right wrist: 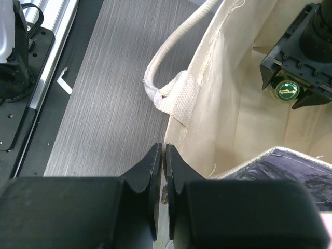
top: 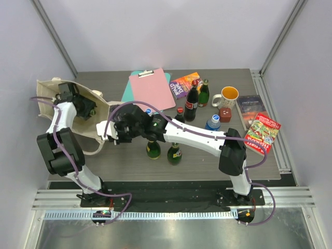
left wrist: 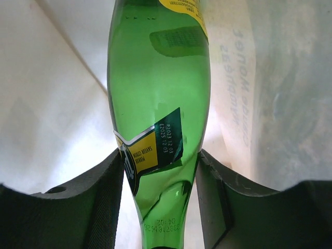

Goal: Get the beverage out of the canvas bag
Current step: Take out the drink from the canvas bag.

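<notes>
The cream canvas bag (top: 47, 89) lies open at the table's left. My left gripper (top: 85, 107) reaches inside it. In the left wrist view this gripper (left wrist: 160, 153) is shut on a green glass bottle (left wrist: 158, 93) with a yellow and green label, a finger touching each side, with the bag's cloth (left wrist: 52, 104) all around. My right gripper (top: 111, 133) is shut on the bag's rim (right wrist: 179, 116) and pinches the cloth edge between its jaws (right wrist: 164, 148). The right wrist view shows the bottle's green cap (right wrist: 287, 90) inside the bag and a loop handle (right wrist: 171, 52).
Two green bottles (top: 153, 149) (top: 174, 154) stand under the right arm. Behind it are cola bottles (top: 191, 104), a water bottle (top: 212, 123), a pink clipboard (top: 152, 88), a mug (top: 228, 96), a red cube (top: 225, 114) and books (top: 262, 132).
</notes>
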`<action>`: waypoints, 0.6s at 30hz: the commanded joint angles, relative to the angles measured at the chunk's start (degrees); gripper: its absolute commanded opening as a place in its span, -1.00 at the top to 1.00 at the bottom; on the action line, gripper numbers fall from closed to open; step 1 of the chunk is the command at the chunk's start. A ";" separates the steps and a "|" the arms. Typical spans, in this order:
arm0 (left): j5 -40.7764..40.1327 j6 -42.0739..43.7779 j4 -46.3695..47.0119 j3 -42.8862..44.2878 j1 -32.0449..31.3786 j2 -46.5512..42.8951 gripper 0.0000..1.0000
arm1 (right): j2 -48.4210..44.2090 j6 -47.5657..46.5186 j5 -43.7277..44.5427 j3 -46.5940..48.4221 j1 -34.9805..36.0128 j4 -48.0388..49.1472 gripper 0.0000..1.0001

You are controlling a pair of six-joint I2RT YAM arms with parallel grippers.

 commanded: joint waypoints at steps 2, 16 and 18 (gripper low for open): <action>5.70 -3.74 7.03 0.73 2.10 -7.32 1.00 | -0.35 -0.08 1.02 0.02 -0.50 -0.26 0.74; 10.97 -13.23 9.66 -1.38 3.77 -14.27 1.00 | 1.31 3.79 2.60 3.45 -1.72 1.14 0.74; 11.76 -14.46 10.45 -1.12 3.77 -15.24 1.00 | 2.11 5.71 3.56 4.94 -2.25 1.94 0.73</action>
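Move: The left hand already has the green beverage bottle by its neck inside the canvas bag, the bottle's middle about 3 cm ahead and 4 cm below. The middle of the bag's mouth lies roughly 10 cm above this hand and 3 cm back; its near-right corner, shut in the right fingers, is some 12 cm back, 10 cm right and 10 cm above. From the right hand, the held bottle's middle is about 15 cm ahead, 11 cm left and 14 cm below. Still pinching the green bottle by the neck, the left hand draws it up about 5 cm towards the bag's mouth, easing slightly back, while the wrist rolls and tips some 15 degrees so that its left side dips and the fingers point less steeply down. The right fingers keep their hold on the bag's corner, drifting about a centimetre forward. ##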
